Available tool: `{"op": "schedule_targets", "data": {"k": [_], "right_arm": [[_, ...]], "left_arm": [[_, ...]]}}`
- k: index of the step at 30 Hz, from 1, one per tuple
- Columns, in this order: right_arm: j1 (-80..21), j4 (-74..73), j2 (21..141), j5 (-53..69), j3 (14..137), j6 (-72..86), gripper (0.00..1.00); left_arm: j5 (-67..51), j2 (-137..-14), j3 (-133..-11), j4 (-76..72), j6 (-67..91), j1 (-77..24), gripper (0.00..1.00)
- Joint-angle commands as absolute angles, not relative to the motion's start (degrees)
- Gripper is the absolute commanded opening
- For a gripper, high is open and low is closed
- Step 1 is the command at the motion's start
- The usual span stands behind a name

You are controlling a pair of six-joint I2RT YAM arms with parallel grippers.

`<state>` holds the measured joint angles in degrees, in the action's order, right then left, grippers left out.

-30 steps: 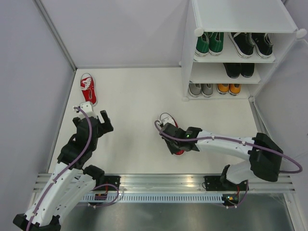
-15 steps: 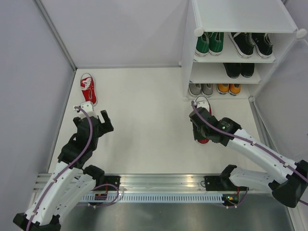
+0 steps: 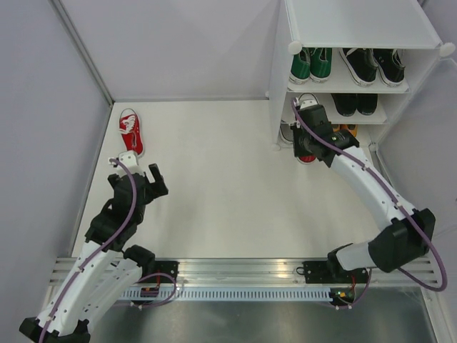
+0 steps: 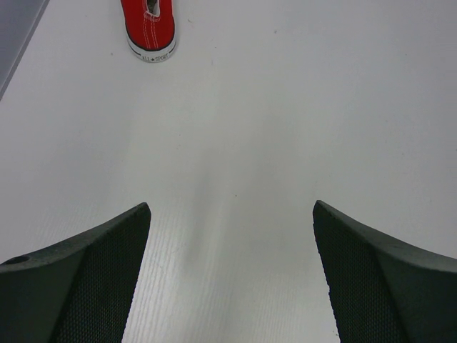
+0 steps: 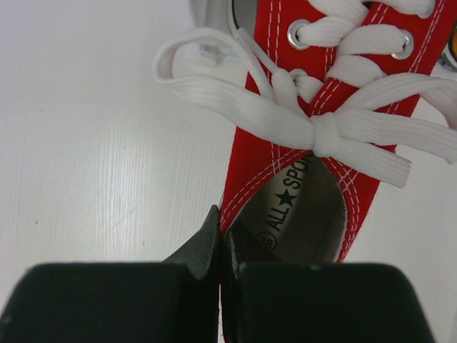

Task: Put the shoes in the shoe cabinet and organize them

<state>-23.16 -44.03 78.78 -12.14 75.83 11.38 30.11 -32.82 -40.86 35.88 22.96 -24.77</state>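
Observation:
A red shoe point(image 3: 306, 158) with white laces hangs in my right gripper point(image 3: 308, 140), just in front of the shoe cabinet point(image 3: 357, 28), toe towards the middle tier. In the right wrist view my right gripper point(image 5: 225, 237) is shut on the side wall of that red shoe point(image 5: 257, 161) at its opening. A second red shoe point(image 3: 131, 132) lies by the left wall; its heel point(image 4: 148, 25) shows in the left wrist view. My left gripper point(image 3: 143, 166) hovers open just short of it, and in its own view the left gripper point(image 4: 230, 206) has only bare floor between the fingers.
The cabinet holds green shoes point(image 3: 310, 64) and black shoes point(image 3: 371, 66) on the upper tier, another black pair point(image 3: 355, 103) in the middle, grey shoes point(image 3: 289, 132) and orange shoes point(image 3: 343, 131) at the bottom. White walls close in left and back.
My right arm has carried the red shoe from the middle of the floor up and right to the cabinet's front. The left arm has not moved.

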Motion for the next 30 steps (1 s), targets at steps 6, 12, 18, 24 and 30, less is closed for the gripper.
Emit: {"op": "schedule_targets", "data": {"k": [6,12,18,24,30], "right_arm": [[-12.3,-30.1,90.0,-7.4,86.4,-1.6,0.01],[-10.1,-23.6,93.0,-6.5,87.3,-7.6,0.01],[-9.1,-21.0,95.5,-3.3,88.4,-10.8,0.01],[-8.9,-19.4,99.3,-5.4,90.3,-11.1,0.09],[-8.9,-19.9,97.9,-6.6,89.6,-10.5,0.48]], "left_arm": [[31.1,-31.7,-40.6,34.0,21.2,-24.6,0.96],[30.8,-31.6,-40.6,33.9,21.1,-24.7,0.96],[30.3,-32.1,-40.5,33.9,21.0,-24.6,0.96],[30.4,-32.0,-40.5,33.8,21.1,-24.6,0.96],[30.6,-31.9,-40.4,33.8,21.0,-24.6,0.96]]}}
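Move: The red shoe is already held in the shut right fingers. Its place on the middle shelf, left of the black slippers, lies about 18 cm ahead of the right hand, 7 cm right and 4 cm lower. The slippers share that shelf, 16 cm right and 18 ahead; the green shoes are 17 ahead, 5 right and 10 above. From the idle left hand the place is roughly 28 ahead, 50 right and 4 lower. Forward and to the right, the right hand carries the held red shoe into the middle shelf's left part, under the green shoes' shelf, some 15 cm in and 6 cm rightward. The sideways part is done by halfway, and the rest runs straight in. The fingers tip up by about 10 degrees and, late on, open to a bit under half. ##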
